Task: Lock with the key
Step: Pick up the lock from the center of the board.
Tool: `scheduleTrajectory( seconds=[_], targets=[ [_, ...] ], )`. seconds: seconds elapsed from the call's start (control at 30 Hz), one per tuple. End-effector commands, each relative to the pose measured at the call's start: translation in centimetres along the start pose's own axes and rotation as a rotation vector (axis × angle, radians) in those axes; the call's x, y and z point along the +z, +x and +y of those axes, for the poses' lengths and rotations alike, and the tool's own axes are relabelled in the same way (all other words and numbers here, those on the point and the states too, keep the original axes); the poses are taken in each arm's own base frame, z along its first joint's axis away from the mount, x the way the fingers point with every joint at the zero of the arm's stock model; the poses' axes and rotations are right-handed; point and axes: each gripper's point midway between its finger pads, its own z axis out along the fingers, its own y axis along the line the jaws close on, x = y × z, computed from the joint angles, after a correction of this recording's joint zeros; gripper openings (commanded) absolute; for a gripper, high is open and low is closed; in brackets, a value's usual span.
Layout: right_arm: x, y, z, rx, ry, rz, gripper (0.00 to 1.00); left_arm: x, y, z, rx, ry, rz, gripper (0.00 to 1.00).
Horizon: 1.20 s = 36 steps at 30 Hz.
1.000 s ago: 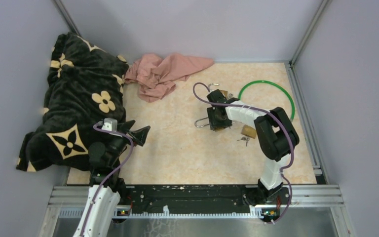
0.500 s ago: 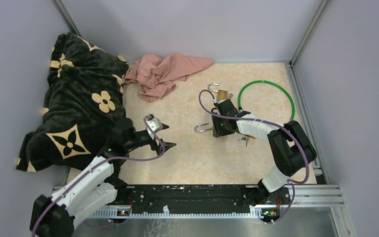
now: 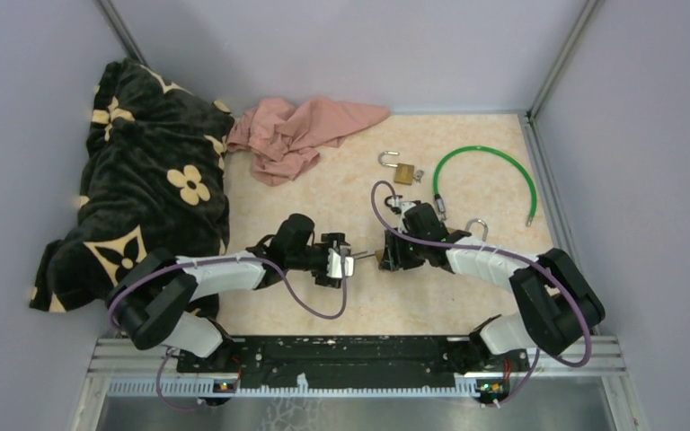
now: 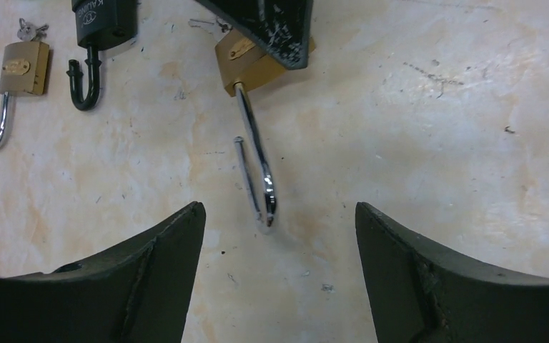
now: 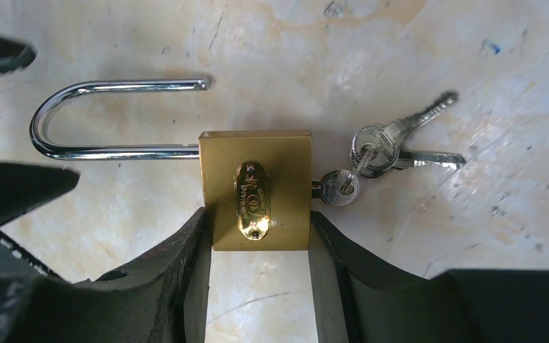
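A brass padlock is held tilted over the table with its chrome shackle swung open and pointing left. A key sits in its keyhole, with two spare keys on a ring beside it. My right gripper is shut on the lock body, one finger on each side. In the top view this gripper faces my left gripper. The left gripper is open, its fingers either side of the shackle's bend and just short of it, touching nothing.
A small brass padlock and a black padlock lie further out. A green cable curves at the back right. A pink cloth and a dark flowered blanket cover the back left.
My left arm has swung from the blanket's edge across to the shackle. The right gripper has closed on the brass padlock and dragged it nearer and leftward.
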Motion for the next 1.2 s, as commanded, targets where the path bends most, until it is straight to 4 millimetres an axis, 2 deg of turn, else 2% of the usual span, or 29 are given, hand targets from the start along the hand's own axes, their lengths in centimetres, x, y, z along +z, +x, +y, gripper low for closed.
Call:
scheduleTrajectory(
  seconds=[0.0,0.17,0.27,0.4,0.43,0.57,0.6,0.63,0.67,0.7,0.8,0.97,1.07,1.17],
  targets=[
    [-1.5,-2.8,3.6,-0.024,-0.147,-0.130,0.00,1.0,-1.4,3.2,0.105,-0.076,-0.022,0.78],
    [-1.1,-2.3,4.0,-0.021,-0.164,-0.111,0.00,1.7,-1.0,2.2,-0.007,-0.075,0.002,0.61],
    [-1.0,-2.9,4.3,-0.031,-0.175,-0.127,0.00,1.9,-0.7,0.7,-0.087,-0.039,0.016,0.50],
    [-1.1,-3.1,4.4,-0.040,-0.178,-0.132,0.00,1.8,-0.5,-0.1,-0.125,-0.040,0.026,0.14],
    [-1.2,-3.2,4.4,-0.042,-0.180,-0.133,0.00,1.7,-0.5,0.0,-0.122,-0.049,0.026,0.01],
    [-1.7,-3.6,4.9,-0.078,-0.198,-0.146,0.00,1.2,-1.0,1.0,-0.128,-0.098,0.025,0.00],
    [-1.9,-3.6,4.9,-0.094,-0.199,-0.144,0.12,0.9,-1.5,1.6,-0.141,-0.124,0.015,0.00],
    [-2.1,-3.4,4.9,-0.105,-0.199,-0.138,0.38,0.6,-2.1,2.2,-0.160,-0.153,0.007,0.00],
    [-2.4,-3.5,4.9,-0.115,-0.200,-0.145,0.48,0.1,-2.7,2.8,-0.189,-0.180,-0.006,0.00],
    [-2.8,-3.7,4.9,-0.121,-0.198,-0.160,0.64,-0.5,-3.4,3.2,-0.223,-0.201,-0.019,0.00],
    [-4.1,-4.1,5.0,-0.147,-0.203,-0.218,0.78,-2.3,-5.5,3.1,-0.301,-0.205,-0.070,0.00],
    [-7.6,-5.8,7.2,-0.233,-0.324,-0.391,0.87,-5.4,-8.9,2.3,-0.419,-0.159,-0.167,0.00],
    [-9.8,-6.4,8.9,-0.299,-0.438,-0.519,0.90,-7.8,-10.1,2.6,-0.531,-0.141,-0.240,0.00],
    [-11.4,-6.4,10.3,-0.389,-0.533,-0.637,0.91,-10.7,-11.4,3.6,-0.603,-0.167,-0.343,0.00]
  ],
)
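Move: The open brass lock's shackle bend lies almost between the left fingers, about 1 cm ahead, 1 cm right and 1 cm below the hand point, its body some 6 cm right and 2 cm lower. The right fingers already grip that body, 1 cm ahead and 1 cm left of their point, with the keys about 3 cm right and 1 cm ahead. The black padlock lies 10 cm ahead and 4 cm right of the right hand, 5 cm ahead of and 19 cm beyond nothing that blocks the lift. Edging about 1.5 cm right onto the shackle, the left hand shuts its fingers and pinches it while the right hand keeps its grip on the body, creeping slightly back and left. The right then opens wide and lets go; both hands rise some 10 cm almost together, the left drifting left and back with the lock, turning counter-clockwise as it tilts, the right tilting its fingertips up by some 30 degrees. ##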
